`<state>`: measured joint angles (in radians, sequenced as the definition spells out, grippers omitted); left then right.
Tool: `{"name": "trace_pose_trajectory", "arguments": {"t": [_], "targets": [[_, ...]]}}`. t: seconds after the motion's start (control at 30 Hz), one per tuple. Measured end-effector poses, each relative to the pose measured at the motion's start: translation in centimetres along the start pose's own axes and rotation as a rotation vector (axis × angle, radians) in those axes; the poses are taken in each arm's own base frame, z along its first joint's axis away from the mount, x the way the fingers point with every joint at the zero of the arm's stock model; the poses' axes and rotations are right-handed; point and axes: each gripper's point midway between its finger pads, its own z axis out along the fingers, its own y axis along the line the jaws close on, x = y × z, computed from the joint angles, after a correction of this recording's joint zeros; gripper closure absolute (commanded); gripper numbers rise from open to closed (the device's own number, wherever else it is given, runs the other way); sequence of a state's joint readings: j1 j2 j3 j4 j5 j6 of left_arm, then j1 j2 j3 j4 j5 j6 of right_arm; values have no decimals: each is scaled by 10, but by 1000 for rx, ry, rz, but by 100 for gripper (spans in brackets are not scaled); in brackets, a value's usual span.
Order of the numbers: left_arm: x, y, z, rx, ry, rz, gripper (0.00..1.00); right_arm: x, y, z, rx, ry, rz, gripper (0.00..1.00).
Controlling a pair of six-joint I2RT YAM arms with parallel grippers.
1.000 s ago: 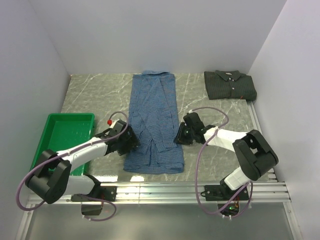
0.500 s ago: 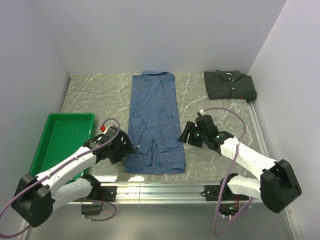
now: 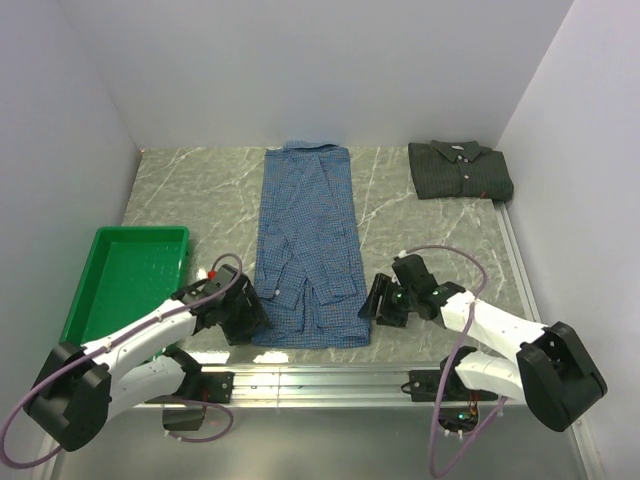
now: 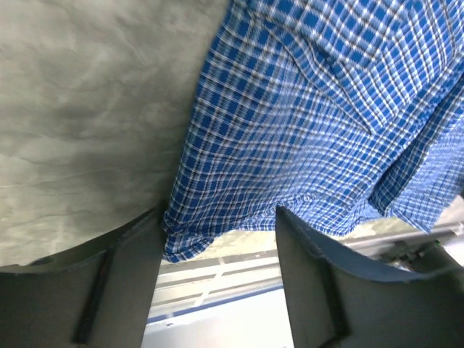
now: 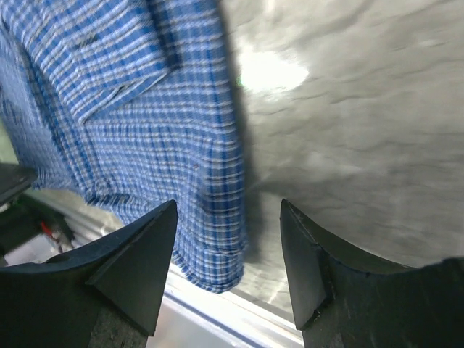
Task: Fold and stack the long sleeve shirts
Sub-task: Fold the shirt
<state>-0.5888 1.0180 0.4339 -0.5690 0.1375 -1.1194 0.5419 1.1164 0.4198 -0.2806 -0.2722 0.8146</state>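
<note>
The blue checked long sleeve shirt (image 3: 305, 240) lies flat and narrow down the middle of the table, collar at the far end. The dark green-charcoal shirt (image 3: 460, 170) sits folded at the back right. My left gripper (image 3: 245, 318) is open at the blue shirt's near left corner. In the left wrist view the hem corner (image 4: 185, 243) shows between the open left gripper (image 4: 217, 217). My right gripper (image 3: 378, 305) is open at the near right corner. The right wrist view has that corner (image 5: 221, 246) between the open right gripper (image 5: 229, 206). Neither holds cloth.
A green plastic tray (image 3: 125, 275) stands on the left, close behind the left arm. The metal rail (image 3: 330, 378) runs along the table's near edge, just below the shirt's hem. White walls close in the table at the back and sides.
Both grippers have slid along the blue shirt's sides towards the near edge and now sit at its bottom corners. The right jaws have widened. The shirts have not moved.
</note>
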Motion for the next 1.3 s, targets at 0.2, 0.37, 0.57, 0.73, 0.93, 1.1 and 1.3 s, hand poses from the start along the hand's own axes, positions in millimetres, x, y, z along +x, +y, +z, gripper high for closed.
{"name": "trace_pose_trajectory", "arguments": {"t": [0.2,0.37,0.57,0.73,0.93,1.1,1.3], "targets": [[11,-1,3,32,54,-3,51,15,12,4,-41,58,-15,39],[20,2,4,29,86,9,74,24,8,6,-35,78,-10,59],[26,11,3,0,105,14,95,28,3,3,-16,90,-9,94],[30,14,-8,0,109,21,99,32,1,-5,-10,97,-23,100],[34,8,-25,28,124,27,99,35,7,-19,-33,105,-33,100],[20,-27,-50,82,91,50,98,15,39,-38,-83,63,-64,100],[-28,-81,-70,153,-6,40,98,-34,96,-60,-174,-32,-114,100]]}}
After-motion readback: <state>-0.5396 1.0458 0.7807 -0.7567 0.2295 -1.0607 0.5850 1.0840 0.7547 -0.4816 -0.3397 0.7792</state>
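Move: The shirt's near left corner lies about 3 cm back from my left hand, hardly off to either side and 1 cm lower, with one folded-in sleeve end some 9 cm ahead and 4 cm right of this hand. For my right hand, the shirt's near right corner is roughly 4 cm back, 1 cm left and 1 cm down; the other sleeve end lies about 7 cm ahead of this hand and 7 cm left. I shut both hands on the two near corners of the shirt while drawing them back about 4 cm, low over the table. Then, pinching the hem, I raise both together by about 10 cm and swing them forward some 7 cm towards the collar end, easing them a little closer to each other. ##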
